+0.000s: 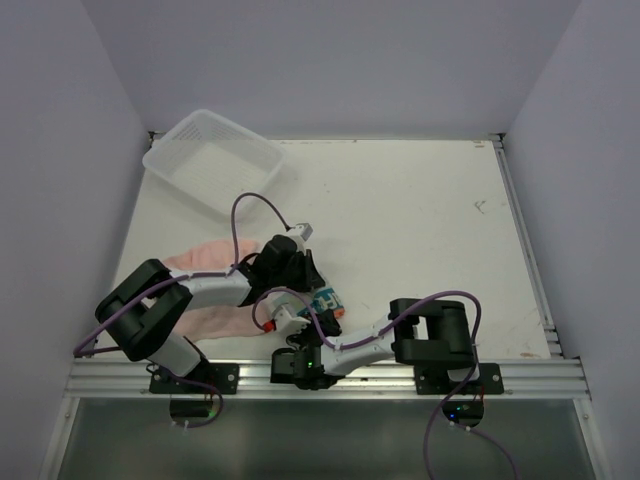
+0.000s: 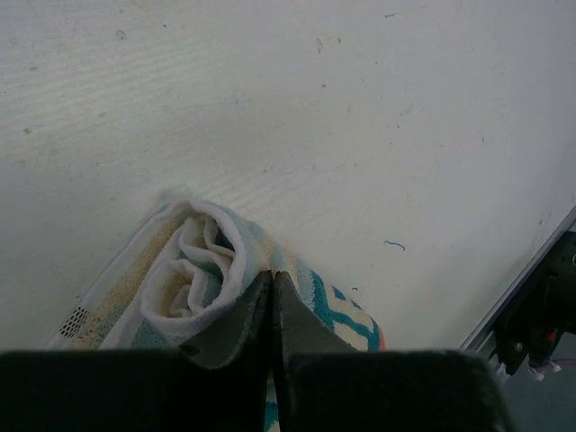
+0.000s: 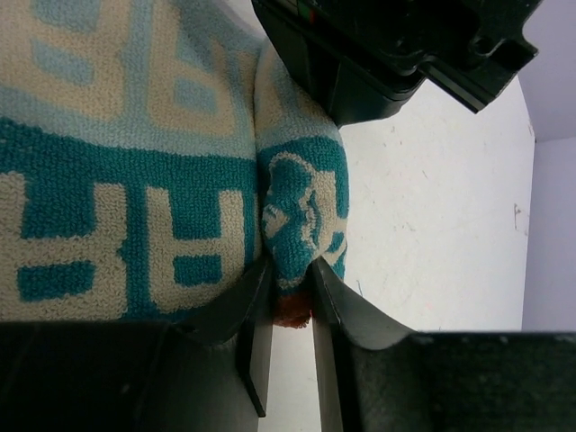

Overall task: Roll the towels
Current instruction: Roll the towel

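Observation:
The printed white and teal towel (image 1: pixel 326 300) lies near the front of the table, rolled into a spiral (image 2: pixel 193 270) with an orange edge. My left gripper (image 2: pixel 271 275) is shut, its tips together and resting on top of the roll's open end (image 1: pixel 303 278). My right gripper (image 3: pixel 290 270) is slightly open around a fold at the towel's (image 3: pixel 117 180) other end, the orange edge between its fingers (image 1: pixel 308 312). The pale pink towel (image 1: pixel 205 255) lies flat to the left, partly under the left arm.
A white mesh basket (image 1: pixel 175 133) sits tilted at the back left corner. The left arm's black body (image 3: pixel 387 54) hangs just beyond the right gripper. The metal front rail (image 2: pixel 531 270) runs close by. White walls enclose the table (image 1: pixel 420 230).

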You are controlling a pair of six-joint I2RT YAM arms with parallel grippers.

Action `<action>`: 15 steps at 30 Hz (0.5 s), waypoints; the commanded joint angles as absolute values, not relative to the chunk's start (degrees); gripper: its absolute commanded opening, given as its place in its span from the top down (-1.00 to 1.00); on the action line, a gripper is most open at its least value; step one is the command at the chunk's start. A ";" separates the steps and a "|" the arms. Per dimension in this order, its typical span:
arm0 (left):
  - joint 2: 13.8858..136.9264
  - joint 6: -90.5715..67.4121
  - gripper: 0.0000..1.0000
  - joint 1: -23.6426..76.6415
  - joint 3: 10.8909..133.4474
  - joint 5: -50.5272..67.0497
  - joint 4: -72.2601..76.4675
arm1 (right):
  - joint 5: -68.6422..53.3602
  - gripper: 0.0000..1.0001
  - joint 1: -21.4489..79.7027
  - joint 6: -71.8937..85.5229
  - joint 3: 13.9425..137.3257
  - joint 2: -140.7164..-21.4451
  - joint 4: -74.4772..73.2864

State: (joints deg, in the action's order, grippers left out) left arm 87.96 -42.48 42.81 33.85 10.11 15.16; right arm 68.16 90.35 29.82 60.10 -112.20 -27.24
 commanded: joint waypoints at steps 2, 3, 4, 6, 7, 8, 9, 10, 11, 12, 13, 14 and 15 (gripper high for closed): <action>88.50 -42.54 0.88 42.89 32.78 8.09 12.14 | 71.71 0.32 90.62 33.22 60.38 -108.99 -28.03; 88.85 -42.28 0.90 42.89 33.04 7.65 10.82 | 72.24 0.27 90.62 33.48 60.47 -108.55 -28.30; 88.94 -41.93 0.91 42.89 33.31 7.21 10.46 | 72.77 0.19 90.62 33.92 60.56 -107.76 -28.74; 88.95 -41.75 0.91 42.89 33.22 6.68 10.20 | 73.82 0.04 90.62 34.54 60.56 -106.44 -29.27; 88.95 -41.84 0.91 42.89 33.14 6.59 10.20 | 74.00 -0.01 90.62 34.80 60.47 -105.91 -29.35; 89.12 -41.84 0.91 42.89 33.05 6.59 10.20 | 74.35 -0.04 90.62 34.98 60.47 -104.43 -29.27; 89.21 -41.84 0.91 42.89 32.96 6.68 10.37 | 74.44 -0.08 90.53 34.89 60.38 -103.81 -29.01; 89.38 -41.92 0.92 42.89 32.87 6.68 10.46 | 74.36 -0.09 90.53 34.89 60.38 -103.10 -28.92; 89.56 -42.01 0.92 42.89 32.78 6.85 10.55 | 74.36 -0.10 90.61 34.81 60.38 -101.88 -28.83; 89.65 -42.01 0.92 42.89 32.70 6.94 10.81 | 74.27 -0.11 90.53 34.89 60.38 -101.17 -28.92; 89.82 -42.27 0.92 42.89 32.70 6.94 10.90 | 74.18 -0.12 90.61 35.15 60.21 -100.73 -29.18; 89.91 -42.28 0.92 42.89 32.61 7.12 11.07 | 74.01 -0.12 90.62 35.68 60.03 -99.33 -29.44; 89.91 -42.28 0.92 42.89 32.61 7.21 11.16 | 73.57 -0.13 90.62 36.12 59.51 -98.62 -29.79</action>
State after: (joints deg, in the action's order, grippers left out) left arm 88.18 -42.52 42.83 33.87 9.08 15.03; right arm 70.67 90.35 32.73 60.07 -102.54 -28.93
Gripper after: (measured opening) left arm 0.046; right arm 0.560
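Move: The doubled towel lies with its near right-hand fold between the right fingers; its middle is about 3 cm ahead of the right hand and 6 cm to its left, roughly 1 cm lower. The left gripper stands on the towel some 8 cm ahead of the right hand and 4 cm to its left. The pink towel lies about 7 cm ahead and 30 cm left of the right hand. From the left hand, the towel's middle is some 5 cm back and 2 cm left, 1 cm below. The towel's folded near end is let go: the right fingers, already starting to loosen, spread to about half open, and the hand lifts almost straight up off it by 5 to 6 cm, slowly at first and then faster, its left side rolling up about 10 degrees. The left hand stays put, its nearly shut fingertips still resting on the towel. ##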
